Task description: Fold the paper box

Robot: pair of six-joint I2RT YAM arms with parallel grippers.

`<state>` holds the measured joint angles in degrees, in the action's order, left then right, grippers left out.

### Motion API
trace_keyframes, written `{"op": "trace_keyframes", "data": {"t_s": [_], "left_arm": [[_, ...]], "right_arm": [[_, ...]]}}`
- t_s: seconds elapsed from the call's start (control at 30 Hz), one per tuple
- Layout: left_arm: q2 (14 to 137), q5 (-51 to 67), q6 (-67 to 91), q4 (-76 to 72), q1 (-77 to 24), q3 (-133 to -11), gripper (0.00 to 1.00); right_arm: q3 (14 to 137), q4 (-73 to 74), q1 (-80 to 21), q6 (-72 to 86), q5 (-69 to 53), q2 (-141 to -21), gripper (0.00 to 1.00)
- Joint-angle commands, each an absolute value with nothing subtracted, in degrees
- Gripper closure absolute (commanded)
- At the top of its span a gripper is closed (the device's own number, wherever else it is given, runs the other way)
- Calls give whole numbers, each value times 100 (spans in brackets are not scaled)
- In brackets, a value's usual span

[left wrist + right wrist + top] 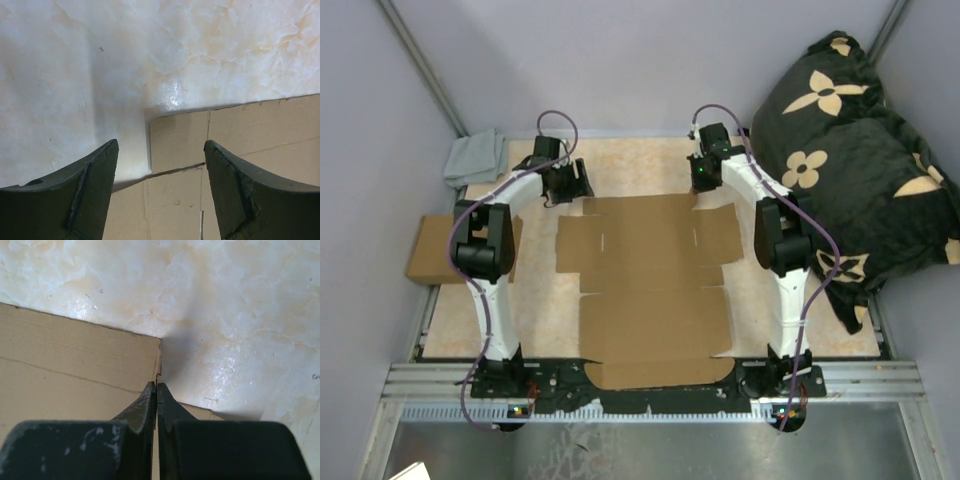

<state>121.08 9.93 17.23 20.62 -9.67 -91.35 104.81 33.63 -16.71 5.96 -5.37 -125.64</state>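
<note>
The paper box (pixel 650 290) lies unfolded and flat in the middle of the table, a brown die-cut sheet with side flaps and slits. My left gripper (pixel 568 185) hangs over its far left corner. In the left wrist view the left gripper (pixel 160 145) is open, with the corner of the paper box (pixel 180 140) between its fingers and below them. My right gripper (pixel 703 180) is at the far right corner. In the right wrist view the right gripper (pixel 156 385) is shut, its tips right at the side edge of the box's back panel (pixel 75 360).
A second flat brown cardboard box (pixel 430 250) lies at the table's left edge, under the left arm's elbow. A grey cloth (pixel 475 158) sits at the far left corner. A black flowered cushion (pixel 860 150) fills the right side. A metal rail (pixel 650 385) runs along the near edge.
</note>
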Motion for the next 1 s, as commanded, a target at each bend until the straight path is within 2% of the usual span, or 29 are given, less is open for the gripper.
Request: {"op": "trace_keyframes", "data": {"t_s": [0.0, 0.27, 0.63, 0.97], "left_arm": [[12314, 825, 1562, 2092, -1078, -9317, 25], [12600, 721, 1501, 2272, -1233, -9480, 28], [12480, 717, 1511, 2426, -1318, -9481, 50], [12138, 846, 1607, 2675, -1451, -9580, 55]], "right_arm": [[10767, 3436, -1714, 536, -701, -12488, 100], [10772, 3433, -1722, 600, -751, -12497, 100], [10746, 3405, -1730, 693, -734, -12525, 100], [10785, 3435, -1740, 845, -642, -12592, 100]]}}
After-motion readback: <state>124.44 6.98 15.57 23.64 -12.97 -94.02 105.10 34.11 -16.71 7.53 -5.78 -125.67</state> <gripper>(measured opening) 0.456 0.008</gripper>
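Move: The left corner tab of the paper box's far edge lies about 3 cm right of the left hand, 1 cm ahead and 4 cm below. From that hand the far flap's middle is some 15 cm right and level ahead, the left side flap 10 cm back and 2 cm right. From the right hand, the left corner tab lies roughly 23 cm left, 1 cm back and 4 cm below. Left hand eases 2 cm right and 2 cm down towards the left corner tab, fingers half-closing; right keeps pinching. ##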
